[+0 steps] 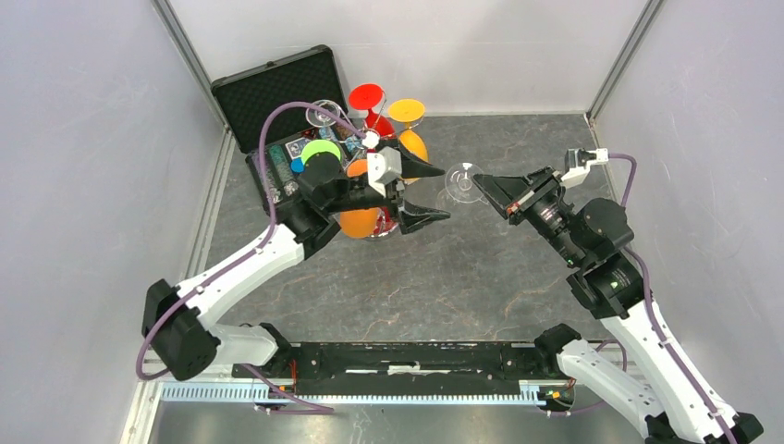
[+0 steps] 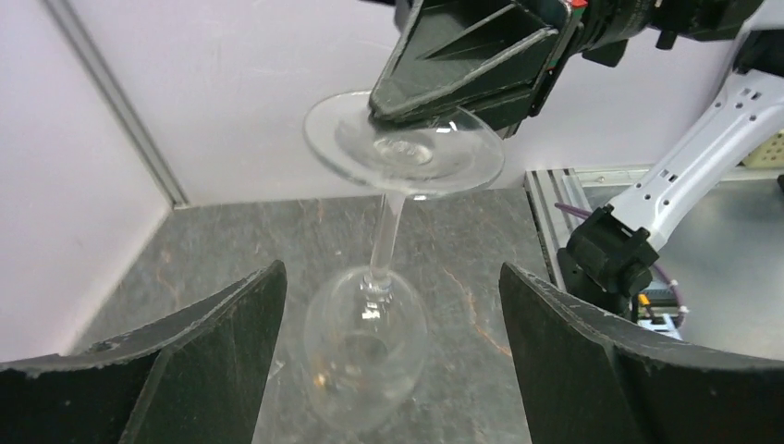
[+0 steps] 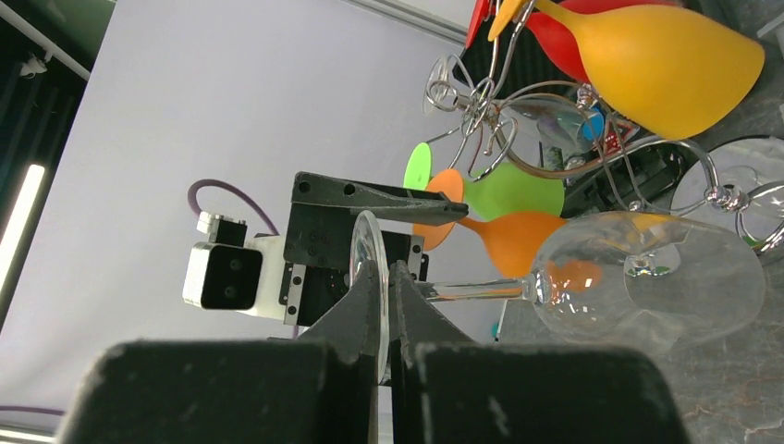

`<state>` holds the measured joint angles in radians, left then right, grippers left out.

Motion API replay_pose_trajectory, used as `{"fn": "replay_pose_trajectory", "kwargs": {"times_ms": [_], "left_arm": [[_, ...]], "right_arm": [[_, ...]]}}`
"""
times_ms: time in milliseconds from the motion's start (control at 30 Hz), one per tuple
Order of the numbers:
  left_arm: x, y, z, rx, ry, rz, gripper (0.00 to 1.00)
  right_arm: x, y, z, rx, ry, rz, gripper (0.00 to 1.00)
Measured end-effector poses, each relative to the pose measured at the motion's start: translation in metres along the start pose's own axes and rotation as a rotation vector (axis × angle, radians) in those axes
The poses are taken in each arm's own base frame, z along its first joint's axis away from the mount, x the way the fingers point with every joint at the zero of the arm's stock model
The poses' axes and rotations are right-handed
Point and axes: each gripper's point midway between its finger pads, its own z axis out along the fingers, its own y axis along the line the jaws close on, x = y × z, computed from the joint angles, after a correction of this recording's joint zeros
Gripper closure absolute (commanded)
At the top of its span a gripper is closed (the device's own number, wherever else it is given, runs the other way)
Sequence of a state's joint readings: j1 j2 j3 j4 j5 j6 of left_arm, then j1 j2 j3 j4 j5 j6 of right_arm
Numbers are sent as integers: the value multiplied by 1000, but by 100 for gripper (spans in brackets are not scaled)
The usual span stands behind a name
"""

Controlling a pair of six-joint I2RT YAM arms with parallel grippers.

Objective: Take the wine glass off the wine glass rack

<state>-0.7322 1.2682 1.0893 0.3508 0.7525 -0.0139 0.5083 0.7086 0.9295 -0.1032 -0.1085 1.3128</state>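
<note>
A clear wine glass [image 1: 460, 181] is pinched by its round foot [image 3: 368, 259] in my shut right gripper [image 3: 382, 270], away from the hooks. Seen from the left wrist it hangs bowl [image 2: 365, 347] down, foot [image 2: 404, 148] up under the right gripper [image 2: 444, 92]. My left gripper [image 2: 390, 277] is open, one finger on each side of the bowl without touching it. From above, the left gripper [image 1: 444, 194] sits between the rack and the right gripper [image 1: 483, 182]. The silver wire rack [image 3: 481, 102] carries yellow [image 3: 647, 55], red, green [image 3: 504, 190] and orange [image 3: 518, 236] glasses.
An open black case [image 1: 277, 92] with coloured chips stands at the back left behind the rack. Another clear glass [image 1: 324, 113] hangs on the rack's far side. Grey walls close in the table on the left, back and right.
</note>
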Motion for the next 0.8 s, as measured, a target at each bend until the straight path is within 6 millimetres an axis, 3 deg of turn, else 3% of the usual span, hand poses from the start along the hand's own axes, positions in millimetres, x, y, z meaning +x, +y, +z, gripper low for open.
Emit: {"fn": "replay_pose_trajectory", "kwargs": {"times_ms": [167,333,600,733,800], "left_arm": [[2,-3,22,76,-58,92,25],[10,-4,38,117,-89,89,50],[7,-11,45,147,-119,34,77],[7,-15,46,162,-117,21,85],[7,-15,46,162,-117,20,98]], "right_arm": [[3,2,-5,-4,14,21,100],[6,3,-10,-17,25,39,100],[14,-8,-8,-4,59,64,100],[15,-4,-5,-23,68,69,100],[15,-4,-4,-25,67,71,100]]}}
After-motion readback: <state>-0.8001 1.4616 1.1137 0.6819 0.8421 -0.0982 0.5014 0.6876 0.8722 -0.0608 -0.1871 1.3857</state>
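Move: The wine glass hangs upside down from the right fingers, pinched at its foot. Its stem is about 6 cm to the left hand's right, straight ahead 0 and level with it; from the right hand, the stem is roughly 1 cm forward, 3 cm left and 4 cm below. On the rack, the yellow glass stands some 12 cm ahead and 5 cm left of the left hand, the orange glass about 2 cm ahead and 12 cm left, both middles some 6 cm lower. The left fingers close around the wine glass's stem just beneath its foot, after the open hand has slid about 5 cm to the right to bring the stem between them, turning some 10 degrees clockwise as it goes. The right hand keeps its pinch on the foot, easing back and down by about a centimetre. ##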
